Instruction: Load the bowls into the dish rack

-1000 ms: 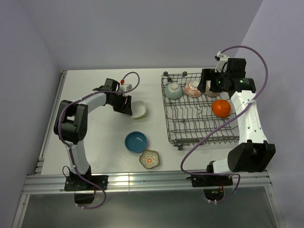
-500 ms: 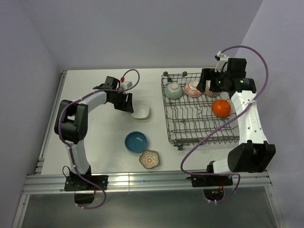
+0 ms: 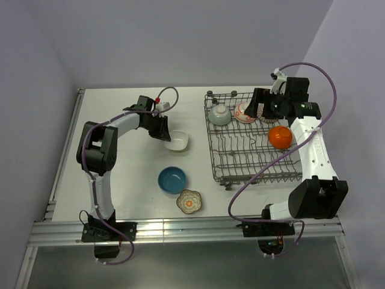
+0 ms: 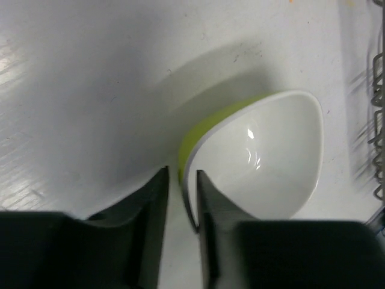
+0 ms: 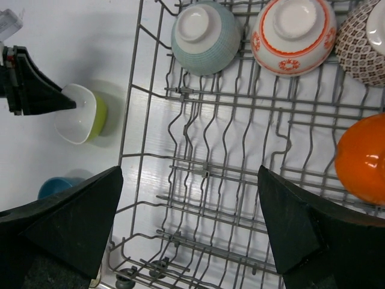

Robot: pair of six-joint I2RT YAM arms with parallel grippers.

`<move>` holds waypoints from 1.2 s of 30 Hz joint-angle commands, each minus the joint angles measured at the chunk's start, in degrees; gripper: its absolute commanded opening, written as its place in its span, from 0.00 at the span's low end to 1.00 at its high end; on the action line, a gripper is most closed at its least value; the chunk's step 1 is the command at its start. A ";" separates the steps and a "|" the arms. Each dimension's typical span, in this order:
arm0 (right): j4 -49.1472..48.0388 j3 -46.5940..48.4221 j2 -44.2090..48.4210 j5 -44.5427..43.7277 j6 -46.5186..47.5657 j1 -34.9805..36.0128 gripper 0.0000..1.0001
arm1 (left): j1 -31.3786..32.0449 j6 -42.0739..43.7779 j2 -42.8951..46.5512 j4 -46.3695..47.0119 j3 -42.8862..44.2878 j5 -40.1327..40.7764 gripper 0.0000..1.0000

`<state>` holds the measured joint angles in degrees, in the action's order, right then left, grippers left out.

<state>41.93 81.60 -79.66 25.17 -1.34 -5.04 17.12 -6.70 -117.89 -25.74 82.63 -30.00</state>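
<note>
The white squarish bowl [image 3: 178, 142] [image 4: 271, 156] [image 5: 78, 114], lime green underneath, sits on the table left of the dish rack [image 3: 212, 144] [image 5: 129, 120]. My left gripper [image 3: 163, 133] [image 4: 182, 171] straddles its near rim, one finger inside and one outside. The jaws are narrow, with a sliver of table showing on the outer side. The deep blue bowl [image 3: 172, 179] and the floral bowl [image 3: 189, 201] lie nearer the front. Upturned in the rack's back row are teal [image 5: 204, 36], orange-white [image 5: 295, 33] and grey patterned [image 5: 367, 42] bowls. My right gripper [image 3: 260, 105] [image 5: 190, 170] hangs wide open above the rack.
An orange dome-shaped bowl [image 3: 280, 137] [image 5: 361, 159] rests upturned at the rack's right side. Rows of upright tines fill the rack's middle and front. The table's raised rail [image 3: 66, 150] runs along the left edge.
The left gripper shifted slightly right at the white bowl, settled over its rim and narrowed its jaws. The right arm shifted slightly left over the rack.
</note>
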 commanded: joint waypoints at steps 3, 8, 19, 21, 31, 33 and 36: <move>-6.86 -3.46 1.70 3.04 -5.94 -0.24 1.00 | 0.28 -3.05 -1.29 1.74 2.01 -2.61 0.15; -10.81 -6.72 2.40 5.76 -11.04 0.64 1.00 | -0.95 -6.91 1.25 5.94 0.34 -7.16 0.00; -15.57 -5.15 1.79 8.67 -21.24 4.77 1.00 | -3.15 -35.62 13.56 37.19 -4.84 -21.94 0.00; -14.60 -3.22 1.09 8.76 -21.60 8.45 1.00 | -2.71 -41.09 14.17 43.20 -6.25 -23.61 0.00; -16.71 -1.54 -0.32 15.00 -22.91 16.72 1.00 | -0.69 -66.75 13.30 79.50 -17.58 -21.95 0.00; -17.14 -0.66 -1.02 15.17 -22.83 17.60 1.00 | -0.51 -70.18 11.99 84.59 -18.38 -21.68 0.00; -17.59 0.92 -2.52 14.74 -22.65 18.83 1.00 | -0.25 -72.83 10.84 88.48 -19.35 -21.51 0.00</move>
<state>27.62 78.63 -81.06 38.92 -23.40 12.62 16.60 -72.10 -106.41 49.41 63.90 -51.20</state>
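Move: The green bowl is at my left fingertips, its near-left rim between the still parted fingers, its middle about 4 cm to the right and 1 cm back. From that hand the blue bowl is some 17 cm back and 2 cm to the right; the teal bowl in the rack is about 7 cm ahead and 21 cm to the right. From my raised, empty right hand the green bowl is about 30 cm left, 2 cm ahead and 23 cm below. I close my left fingers on the green bowl's rim, then lift it about 21 cm, drifting 7 cm right towards the rack and swinging the fingers up some 55 degrees until they point level to the right. Meanwhile my wide-open right hand dips slightly, then travels about 16 cm left and a little up to meet the bowl, rolling and turning counter-clockwise, without touching it. ##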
